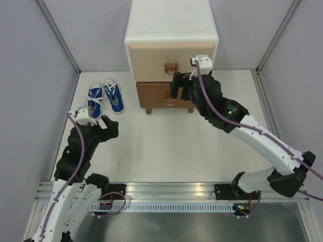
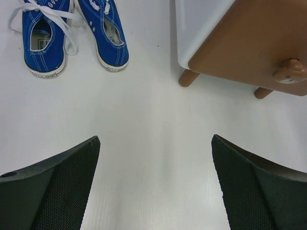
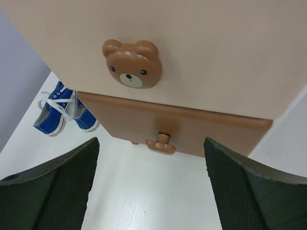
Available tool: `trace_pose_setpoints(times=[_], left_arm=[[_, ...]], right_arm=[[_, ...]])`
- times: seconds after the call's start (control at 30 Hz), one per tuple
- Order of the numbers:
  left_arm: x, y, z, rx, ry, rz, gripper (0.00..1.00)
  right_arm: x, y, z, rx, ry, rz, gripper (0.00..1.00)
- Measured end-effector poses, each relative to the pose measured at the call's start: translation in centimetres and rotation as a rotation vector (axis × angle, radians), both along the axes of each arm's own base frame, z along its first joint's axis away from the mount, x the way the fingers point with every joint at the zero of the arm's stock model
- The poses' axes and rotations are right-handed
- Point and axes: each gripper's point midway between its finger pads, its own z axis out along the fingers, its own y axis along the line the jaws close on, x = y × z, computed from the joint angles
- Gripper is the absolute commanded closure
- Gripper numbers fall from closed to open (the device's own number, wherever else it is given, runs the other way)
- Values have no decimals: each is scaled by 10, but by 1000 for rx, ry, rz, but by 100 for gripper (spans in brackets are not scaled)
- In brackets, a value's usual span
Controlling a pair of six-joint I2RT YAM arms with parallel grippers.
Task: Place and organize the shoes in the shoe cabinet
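A pair of blue shoes (image 1: 106, 97) with white laces lies side by side on the white floor, left of the shoe cabinet (image 1: 171, 25); the left wrist view shows the blue shoes (image 2: 72, 38) too. The cabinet has a beige upper drawer with a bear knob (image 3: 132, 63) and a brown lower drawer (image 3: 144, 122) with its own knob (image 3: 161, 144). My right gripper (image 3: 151, 140) hangs open just in front of the two drawer fronts, touching neither knob. My left gripper (image 2: 155, 139) is open over bare floor, short of the shoes.
Grey panel walls (image 1: 30, 75) close in the floor on the left, right and back. The cabinet stands on small brown feet (image 2: 188, 77). A metal rail (image 1: 171, 194) with the arm bases runs along the near edge.
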Motion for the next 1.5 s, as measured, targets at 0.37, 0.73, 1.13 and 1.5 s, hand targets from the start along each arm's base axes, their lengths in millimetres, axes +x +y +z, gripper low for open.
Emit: trace_pose_setpoints(times=[0.37, 0.73, 1.13, 1.5], left_arm=[[-1, 8, -28, 37, 43, 31, 0], [-1, 12, -26, 55, 31, 48, 0], [-1, 13, -27, 59, 32, 48, 0], [-1, 13, -27, 60, 32, 50, 0]], right_arm=[[37, 32, 20, -37, -47, -165, 9], [66, 41, 5, -121, -54, -282, 20], [73, 37, -5, -183, -53, -331, 71], [46, 35, -2, -137, -27, -286, 88]])
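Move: The cream upper drawer's bear knob lies about 7 cm ahead of the open right gripper and 4 cm to its left, nearly level with it. The lower bear knob is roughly 7 cm ahead, 4 cm left and 17 cm down, on the shut brown drawer. From the left gripper, the upper knob is some 17 cm ahead, 24 cm to the right and 13 cm higher. Reach the right gripper forward about 7 cm and left 4 cm to the upper bear knob, turning the wrist some 20 degrees clockwise and dipping its left side slightly. Close the fingers on the knob's two sides, then pull it straight back roughly 3 cm. Meanwhile let the open left gripper settle down a little, then hold still. ##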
